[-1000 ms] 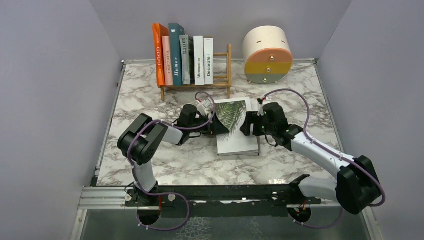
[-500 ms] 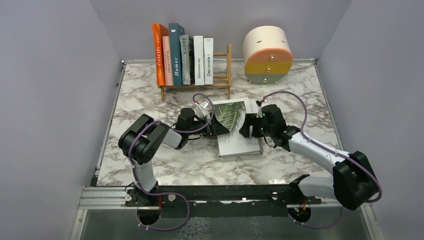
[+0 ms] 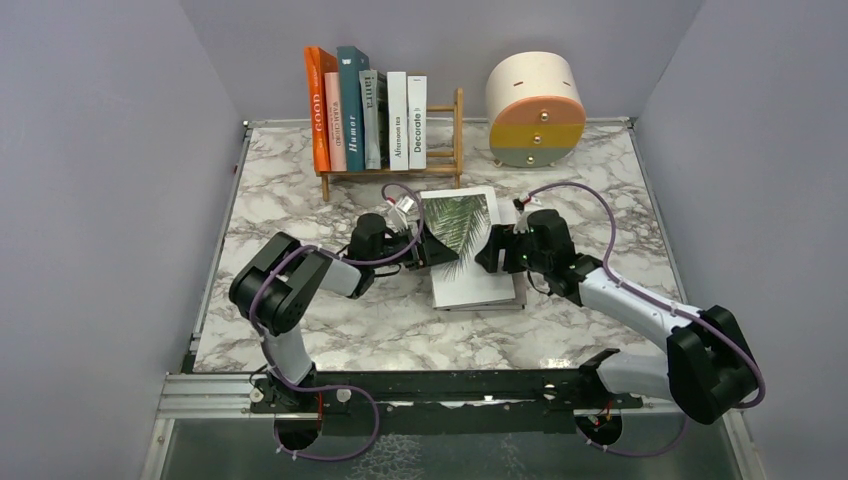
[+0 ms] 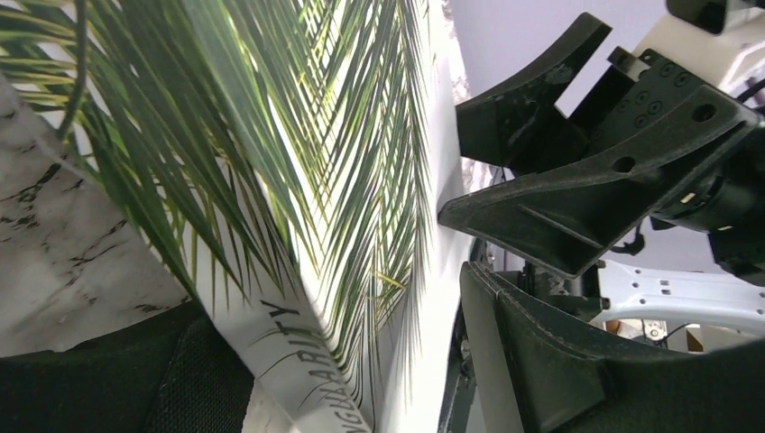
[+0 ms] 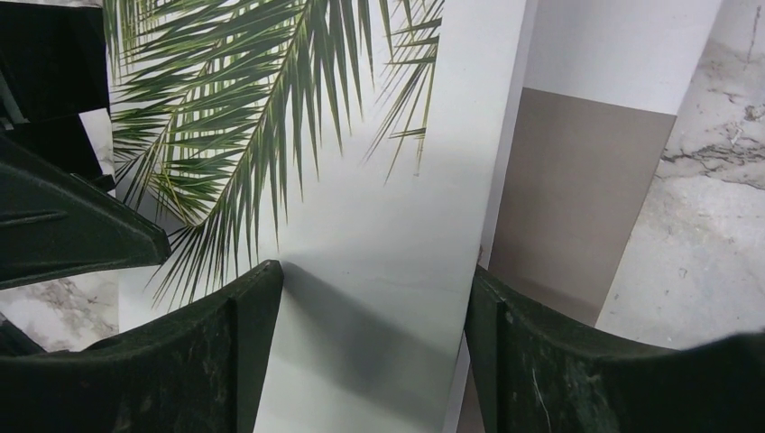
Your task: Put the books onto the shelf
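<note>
The palm-leaf book (image 3: 462, 240) lies tilted in the middle of the marble table on top of a second white and grey book (image 3: 518, 290). My left gripper (image 3: 428, 250) is closing on its left, spine side; in the left wrist view the lettered spine (image 4: 298, 361) sits between the fingers of that gripper (image 4: 334, 298). My right gripper (image 3: 493, 252) is open at its right edge, one finger on the cover (image 5: 379, 180) and one under the edge. The wooden shelf (image 3: 458, 130) at the back holds several upright books (image 3: 365, 110).
A round cream, yellow and orange drawer unit (image 3: 535, 110) stands at the back right, beside the shelf. The shelf has an open gap at its right end. The grey lower book (image 5: 577, 180) juts out to the right of the held one. Grey walls close in three sides.
The left gripper has risen a little, and the palm-leaf book has turned slightly. The books on the shelf have not moved.
</note>
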Available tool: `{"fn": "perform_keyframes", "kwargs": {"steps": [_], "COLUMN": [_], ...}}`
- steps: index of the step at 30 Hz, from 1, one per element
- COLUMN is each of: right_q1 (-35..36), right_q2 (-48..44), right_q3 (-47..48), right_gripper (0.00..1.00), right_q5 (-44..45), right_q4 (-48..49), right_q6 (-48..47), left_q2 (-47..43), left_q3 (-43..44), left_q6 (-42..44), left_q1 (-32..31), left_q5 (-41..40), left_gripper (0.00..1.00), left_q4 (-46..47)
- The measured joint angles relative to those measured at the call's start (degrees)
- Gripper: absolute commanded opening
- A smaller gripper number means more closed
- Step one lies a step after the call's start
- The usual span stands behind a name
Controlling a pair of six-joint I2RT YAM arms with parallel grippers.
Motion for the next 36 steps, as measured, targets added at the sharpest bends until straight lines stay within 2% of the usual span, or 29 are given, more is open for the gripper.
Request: {"fn": "perform_keyframes", "kwargs": {"steps": [7,13,16,18,22,26,30,36], "right_q1": [0.04,0.04,0.0,-0.02,-0.02,0.04,0.15,0.15], "right_q2": [-1.36,-2.75,-3.82,-4.13,-5.27,-6.49,-9.11,-16.94], "right_q3": [0.0,0.0,0.02,0.02,0.09,1.01,2.14,3.82], "right_gripper": [0.68,0.68,0.68,0.69,0.76,0.89,0.91,0.92], "right_q5": [-2.64,-4.0,-3.78,-3.48,-2.8,-1.99,-0.37,5.27], "right_q4": [2.4,2.6,2.51,2.51,2.38,1.29,-0.72,-4.13], "right_q6": [-0.02,0.0,-0.04,-0.04,-0.17,-0.48,-0.7,-1.29], "left_q2": [-2.54,-4.31,-4.76,-5.01,-5.16,-5.64,-8.33,-15.67], "left_q3": [0.02,0.13,0.52,1.11,2.56,5.09,8.68,18.75], "left_q6": [-1.14,-1.6,-1.51,-1.31,-0.96,-0.68,1.55,10.05], "left_q1": [-0.07,0.0,0.02,0.02,0.04,0.02,-0.07,-0.07], "left_q5": [0.22,0.28,0.48,0.57,1.09,1.6,1.53,-1.57], "left_gripper": [0.56,0.26,0.21,0.14,0.0,0.0,0.0,0.0], "left_q4": [1.55,1.55,1.49,0.9,-0.11,-2.67,-8.41,-25.38]}}
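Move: The palm-leaf book is already between the left fingers at its left edge, its middle about 4 cm right and 1 cm ahead. The grey-brown book under it is centred some 9 cm right, 1 cm ahead and 5 cm below that hand. On the shelf, the free gap is about 20 cm straight ahead and 4 cm up, the white Decorate book 5 cm left of the gap. From the right hand, the palm-leaf book's middle is 6 cm left, level fore-and-aft. Raise the left gripper slowly, closing its fingers from wide to pinch the palm-leaf book by its spine side, then lift faster, about 15 cm up in all, easing forward late and rolling the far side up some 15 degrees. Follow with the right hand at the book's right edge, up about 10 cm, opening its fingers wider near the end and tipping upward while edging right. ##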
